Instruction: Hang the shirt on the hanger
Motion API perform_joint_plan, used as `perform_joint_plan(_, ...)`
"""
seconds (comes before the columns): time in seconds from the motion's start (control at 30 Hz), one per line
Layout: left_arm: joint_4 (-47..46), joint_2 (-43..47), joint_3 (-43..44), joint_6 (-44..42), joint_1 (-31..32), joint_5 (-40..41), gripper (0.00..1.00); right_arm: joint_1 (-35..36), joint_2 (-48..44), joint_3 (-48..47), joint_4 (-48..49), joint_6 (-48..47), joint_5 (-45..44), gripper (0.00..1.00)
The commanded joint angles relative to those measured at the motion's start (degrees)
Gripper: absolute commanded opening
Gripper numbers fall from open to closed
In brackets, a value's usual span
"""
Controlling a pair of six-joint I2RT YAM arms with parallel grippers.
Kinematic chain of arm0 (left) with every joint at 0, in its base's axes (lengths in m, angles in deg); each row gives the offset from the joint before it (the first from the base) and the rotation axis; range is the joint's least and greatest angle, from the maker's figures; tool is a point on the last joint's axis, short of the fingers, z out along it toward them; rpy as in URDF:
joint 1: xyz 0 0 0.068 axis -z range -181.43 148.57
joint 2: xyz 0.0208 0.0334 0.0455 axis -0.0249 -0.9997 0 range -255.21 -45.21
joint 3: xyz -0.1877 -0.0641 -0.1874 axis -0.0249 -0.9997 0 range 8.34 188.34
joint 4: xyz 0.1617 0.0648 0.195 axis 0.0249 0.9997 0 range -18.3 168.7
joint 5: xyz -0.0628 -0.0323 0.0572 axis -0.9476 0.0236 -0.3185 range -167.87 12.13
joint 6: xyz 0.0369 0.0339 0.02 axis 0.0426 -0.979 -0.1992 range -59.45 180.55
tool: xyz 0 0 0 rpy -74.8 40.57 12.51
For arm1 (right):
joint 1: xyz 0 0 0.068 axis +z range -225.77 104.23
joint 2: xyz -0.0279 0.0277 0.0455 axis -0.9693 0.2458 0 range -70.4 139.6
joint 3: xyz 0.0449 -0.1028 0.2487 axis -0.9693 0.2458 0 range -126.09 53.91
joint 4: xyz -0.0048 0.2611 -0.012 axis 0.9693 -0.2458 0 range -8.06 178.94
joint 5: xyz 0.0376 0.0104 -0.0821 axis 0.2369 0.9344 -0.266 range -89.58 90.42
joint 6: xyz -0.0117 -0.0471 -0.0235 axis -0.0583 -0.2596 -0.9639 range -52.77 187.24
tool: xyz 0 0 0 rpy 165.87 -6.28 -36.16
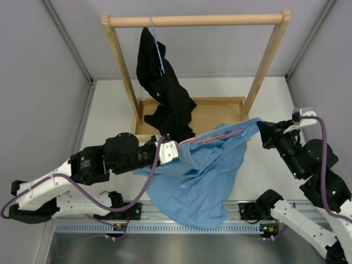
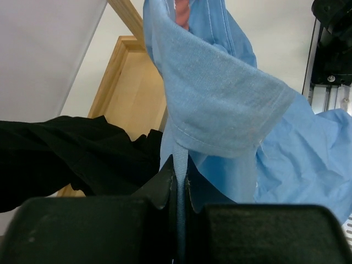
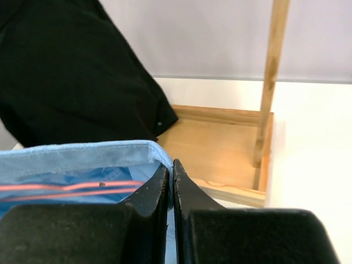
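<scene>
The light blue shirt (image 1: 201, 181) hangs stretched between my two grippers above the table, its body drooping toward the near edge. The pink hanger (image 1: 217, 136) lies along the shirt's top edge, and its thin pink wires (image 3: 66, 188) show inside the cloth. My left gripper (image 1: 171, 149) is shut on a fold of the shirt (image 2: 220, 93), with cloth pinched between its jaws. My right gripper (image 1: 263, 127) is shut on the shirt's hemmed edge (image 3: 82, 157) at the far right corner.
A wooden rack (image 1: 195, 21) with a tray base (image 1: 220, 113) stands at the back. A black shirt (image 1: 165, 93) hangs from its bar on a thin light-blue hanger (image 1: 158, 47), just behind the blue shirt. Grey walls close in both sides.
</scene>
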Motion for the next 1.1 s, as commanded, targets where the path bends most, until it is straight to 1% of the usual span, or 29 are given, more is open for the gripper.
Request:
perform_joint_plan(0.0, -1.07, -0.06, 1.19, -1.41, 0.77, 2.15, 0.00, 0.31, 3.59, -6.45, -4.49, -3.37, -10.12, 0.00)
perform_joint_plan(0.03, -1.16, -0.50, 1.46, -0.63, 0.77, 5.82, 0.00, 0.31, 3.95, -7.25, -4.76, -3.64, -9.34, 0.00)
perform_joint_plan(0.1, -1.16, -2.86, 3.12, 0.52, 0.77, 10.58, 0.00, 0.31, 4.65, -9.01, -4.76, -3.55, -4.08, 0.00)
perform_joint_plan(0.13, -1.24, -4.18, 4.09, 2.44, 0.77, 14.34, 0.00, 0.40, 4.74, -9.27, -4.76, -3.47, -1.62, 0.00)
perform_joint_plan(0.17, -1.25, -5.50, 5.05, 3.76, 0.86, 15.60, 0.00, 0.31, 4.92, -9.71, -4.76, -3.20, 3.62, 0.00)
perform_joint_plan(0.2, -1.16, -6.82, 7.24, 5.08, 0.86, 16.39, 0.00, 0.31, 5.01, -9.80, -4.85, -2.59, 6.55, 0.00)
perform_joint_plan(0.23, -1.16, -9.70, 8.48, 8.14, 1.12, 17.10, 0.00, 0.31, 5.01, -9.72, -4.85, -1.89, 10.15, 0.00)
perform_joint_plan(0.27, -1.16, -11.21, 9.71, 10.00, 1.47, 18.58, 0.00, 0.40, 4.83, -9.37, -4.76, -0.40, 16.71, 0.00)
perform_joint_plan(0.3, -1.24, -12.88, 11.03, 11.58, 1.73, 19.64, 0.00, 0.40, 4.40, -9.10, -4.59, 0.66, 19.99, 0.00)
perform_joint_plan(0.33, -1.16, -16.12, 13.91, 14.73, 2.95, 21.04, 0.00, 0.40, 3.87, -8.58, -2.67, 2.06, 22.55, 0.00)
perform_joint_plan(0.37, -1.24, -17.54, 15.24, 16.07, 3.49, 21.75, 0.00, 0.40, 3.17, -6.23, -0.74, 5.03, 28.84, 0.00)
perform_joint_plan(0.43, -1.68, -21.40, 20.06, 18.88, 4.28, 18.35, 0.00, 0.40, 1.06, -3.40, 3.65, 8.47, 35.28, 0.00)
perform_joint_plan(0.47, -2.47, -22.29, 21.57, 20.29, 4.28, 15.11, 0.00, 0.40, -0.16, -0.17, 9.68, 12.40, 42.97, 0.00)
perform_joint_plan(0.5, -3.43, -23.00, 23.07, 21.34, 4.28, 13.86, 0.00, 0.40, -0.61, 1.52, 12.87, 14.36, 45.92, 0.00)
perform_joint_plan(0.53, -5.62, -23.44, 24.47, 22.40, 4.28, 12.89, 0.00, 0.40, -0.96, 2.92, 15.43, 18.21, 48.04, 0.00)
perform_joint_plan(0.57, -7.12, -23.36, 26.58, 22.32, 4.28, 11.84, 0.00, 0.40, -1.49, 4.85, 18.67, 19.20, 49.45, 0.00)
perform_joint_plan(0.6, -8.87, -22.92, 27.47, 22.15, 4.28, 10.09, 0.00, 0.40, -2.19, 5.57, 19.23, 19.65, 49.29, 0.00)
perform_joint_plan(0.63, -13.42, -22.22, 27.82, 21.28, 4.28, 9.29, 0.00, 0.40, -2.37, 6.62, 19.41, 19.82, 49.03, 0.00)
perform_joint_plan(0.67, -15.98, -21.26, 27.74, 20.92, 4.28, 8.59, 0.00, 0.49, -2.46, 6.98, 19.49, 19.83, 48.94, 0.00)
perform_joint_plan(0.7, -18.19, -19.42, 27.74, 20.39, 4.28, 8.23, 0.00, 0.31, -2.29, 7.24, 19.50, 19.83, 48.85, 0.00)
perform_joint_plan(0.77, -21.27, -18.70, 28.61, 19.69, 4.20, 8.05, 0.00, 0.40, -1.94, 8.12, 19.76, 19.65, 48.59, 0.00)
perform_joint_plan(0.83, -20.93, -19.14, 30.90, 17.85, 4.20, 6.48, 0.00, 0.40, -1.76, 8.56, 20.99, 19.39, 48.41, 0.00)
perform_joint_plan(0.9, -19.44, -19.75, 31.08, 17.23, 4.20, 6.47, 0.00, 0.49, -1.58, 7.34, 20.99, 18.95, 47.54, 0.00)
perform_joint_plan(1.0, -18.65, -19.93, 29.15, 16.26, 3.50, 8.14, 0.00, 0.49, -1.76, 4.88, 18.62, 17.46, 43.94, 0.00)
perform_joint_plan(1.07, -18.65, -18.88, 27.04, 17.13, 0.87, 8.84, 0.00, 0.49, -2.11, 4.26, 16.34, 16.31, 41.22, 0.00)
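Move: Both hands already pinch the shirt, its edge stretched between them with the pink hanger lying along it. From the right hand the hanger's middle lies about 19 cm to the left, 3 cm back and 3 cm lower; the rack's right post stands some 25 cm ahead, 2 cm to the right. From the left hand the hanger's middle is about 13 cm to the right, 3 cm ahead and 2 cm lower; the black garment's lower end hangs some 22 cm straight ahead, 20 cm below. Leftward and back, after a slight rise, the right hand carries its pinched shirt edge about 14 cm towards the left hand and the hanger, swinging some 45 degrees counter-clockwise, then lifts a little. The left hand keeps its pinch, eases forward, slides about 10 cm right to meet it, then rises some 11 cm, its fingertips tipping up. ##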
